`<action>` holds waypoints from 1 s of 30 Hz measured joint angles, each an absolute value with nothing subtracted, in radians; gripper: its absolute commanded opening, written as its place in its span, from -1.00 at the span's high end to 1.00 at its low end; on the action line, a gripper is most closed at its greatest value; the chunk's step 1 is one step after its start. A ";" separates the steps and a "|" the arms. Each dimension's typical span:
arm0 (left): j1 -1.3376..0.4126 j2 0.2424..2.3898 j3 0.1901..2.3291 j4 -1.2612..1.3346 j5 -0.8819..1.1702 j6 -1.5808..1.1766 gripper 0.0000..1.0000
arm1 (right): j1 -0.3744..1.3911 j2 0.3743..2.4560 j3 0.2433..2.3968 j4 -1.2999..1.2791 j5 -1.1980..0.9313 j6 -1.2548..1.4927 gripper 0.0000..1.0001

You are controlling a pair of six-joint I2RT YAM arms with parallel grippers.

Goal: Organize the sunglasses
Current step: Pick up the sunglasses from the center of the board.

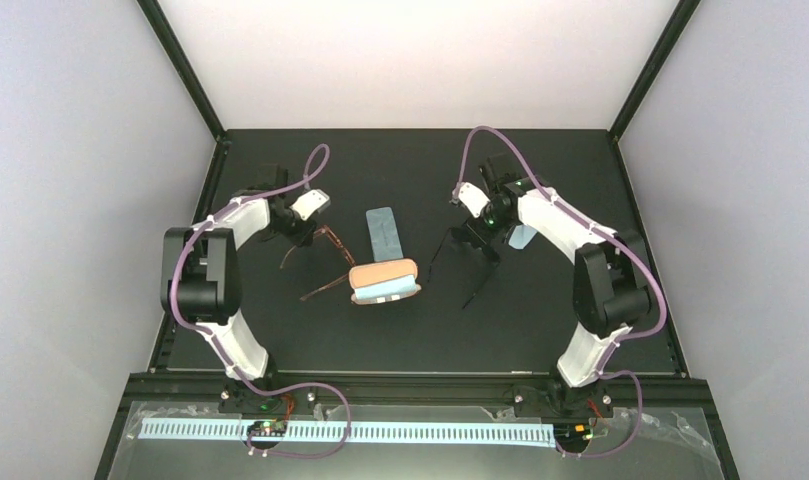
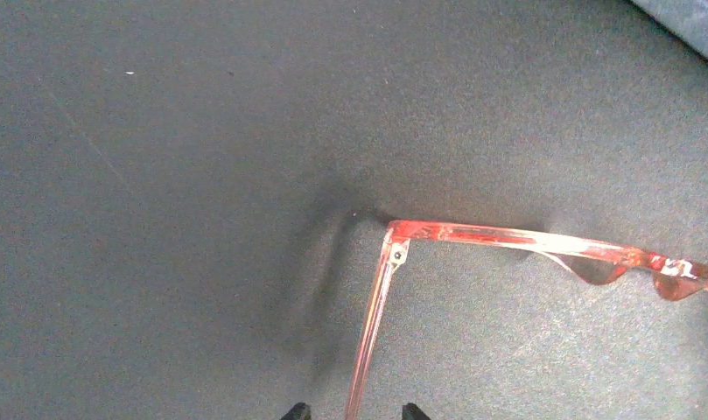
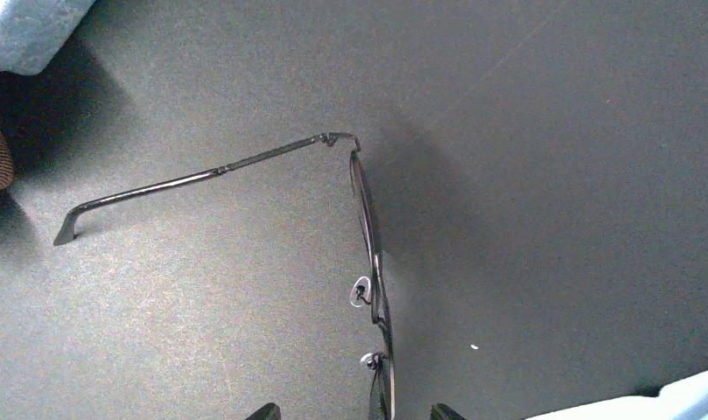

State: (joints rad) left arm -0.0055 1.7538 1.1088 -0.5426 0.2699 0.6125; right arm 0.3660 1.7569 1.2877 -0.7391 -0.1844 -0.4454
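Observation:
The reddish-brown sunglasses (image 1: pixel 320 262) lie unfolded on the black table, left of centre. My left gripper (image 1: pixel 296 232) hovers over their far end. In the left wrist view one temple arm of the reddish-brown sunglasses (image 2: pixel 376 315) runs between the fingertips (image 2: pixel 297 411), with a gap on each side, so the left gripper (image 2: pixel 354 411) is open around it. The black sunglasses (image 1: pixel 470 258) lie right of centre under my right gripper (image 1: pixel 478 236). In the right wrist view the black frame (image 3: pixel 368 219) stands on edge, and one lens sits between the spread fingers of the open right gripper (image 3: pixel 350 413), apart from both.
An open tan case (image 1: pixel 384 280) holding a light blue cloth (image 1: pixel 388 291) lies at the centre. A blue-grey case (image 1: pixel 384 233) lies just behind it. Another light blue cloth (image 1: pixel 523 237) sits under the right arm. The table's raised black rails run along both sides.

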 measured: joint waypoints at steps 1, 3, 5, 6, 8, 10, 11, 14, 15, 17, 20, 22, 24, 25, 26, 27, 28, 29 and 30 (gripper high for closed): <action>-0.006 1.758 1.109 -0.543 0.268 0.613 0.57 | 0.366 1.751 1.288 -0.739 -0.184 -0.445 0.06; -0.006 1.766 1.109 -0.545 0.266 0.614 0.67 | 0.366 1.741 1.288 -0.739 -0.185 -0.443 0.04; -0.006 1.773 1.109 -0.546 0.265 0.616 0.79 | 0.366 1.731 1.287 -0.739 -0.185 -0.443 0.02; -0.006 1.774 1.109 -0.546 0.265 0.616 0.86 | 0.366 1.726 1.287 -0.739 -0.185 -0.443 0.02; -0.006 1.775 1.109 -0.547 0.264 0.620 0.97 | 0.366 1.715 1.286 -0.739 -0.185 -0.442 0.00; -0.006 1.775 1.109 -0.553 0.263 0.624 0.97 | 0.366 1.703 1.284 -0.739 -0.185 -0.442 -0.03; -0.006 1.774 1.109 -0.556 0.263 0.627 0.97 | 0.366 1.696 1.283 -0.739 -0.185 -0.441 -0.04; -0.006 1.757 1.109 -0.579 0.251 0.638 0.97 | 0.366 1.670 1.282 -0.739 -0.186 -0.443 -0.08; -0.006 1.746 1.109 -0.588 0.244 0.644 0.97 | 0.366 1.662 1.282 -0.739 -0.186 -0.443 -0.09; -0.006 1.709 1.109 -0.617 0.221 0.660 0.97 | 0.366 1.644 1.282 -0.742 -0.191 -0.447 -0.13; -0.004 1.614 1.109 -0.675 0.182 0.686 0.97 | 0.366 1.610 1.288 -0.761 -0.220 -0.456 -0.21; -0.002 1.548 1.123 -0.727 0.171 0.698 0.97 | 0.367 1.597 1.317 -0.788 -0.260 -0.466 -0.25; -0.001 1.510 1.167 -0.794 0.178 0.701 0.97 | 0.372 1.595 1.369 -0.818 -0.309 -0.472 -0.28; -0.001 1.497 1.208 -0.833 0.192 0.699 0.97 | 0.376 1.594 1.401 -0.834 -0.334 -0.474 -0.29; -0.001 1.490 1.243 -0.862 0.213 0.696 0.97 | 0.382 1.594 1.429 -0.845 -0.356 -0.476 -0.30; -0.001 1.484 1.281 -0.887 0.240 0.691 0.97 | 0.390 1.594 1.459 -0.857 -0.379 -0.477 -0.32; -0.004 1.476 1.314 -0.908 0.273 0.679 0.97 | 0.403 1.594 1.494 -0.869 -0.403 -0.477 -0.36; -0.010 1.467 1.341 -0.923 0.303 0.667 0.97 | 0.416 1.594 1.522 -0.875 -0.426 -0.475 -0.41; -0.019 1.454 1.362 -0.933 0.334 0.648 0.97 | 0.434 1.594 1.557 -0.882 -0.455 -0.471 -0.44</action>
State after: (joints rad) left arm -0.0185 1.4544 1.3624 -0.9333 0.3340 0.6483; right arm 0.4343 1.5936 1.5570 -0.8822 -0.4545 -0.4706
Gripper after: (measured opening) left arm 0.019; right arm 0.675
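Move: The red sunglasses' far temple lies between the left fingers; their middle is about 4 cm right of the left hand, 3 cm back and 2 cm below. From that hand the blue case is 17 cm right and 1 cm ahead, the open case 17 cm right and 8 cm back. From the right hand the red sunglasses lie some 35 cm left, level ahead; the black pair's middle is 5 cm left, 1 cm back. Sink the left gripper about 1 cm while shutting its fingers to pinch the red sunglasses' far temple, then lift them about 16 cm, easing back some 3 cm. Meanwhile raise the right gripper about 16 cm off the black sunglasses, slowly then quickly, swing it 7 cm left towards the red pair, tilt its fingers leftward some 20 degrees and open them wider. ##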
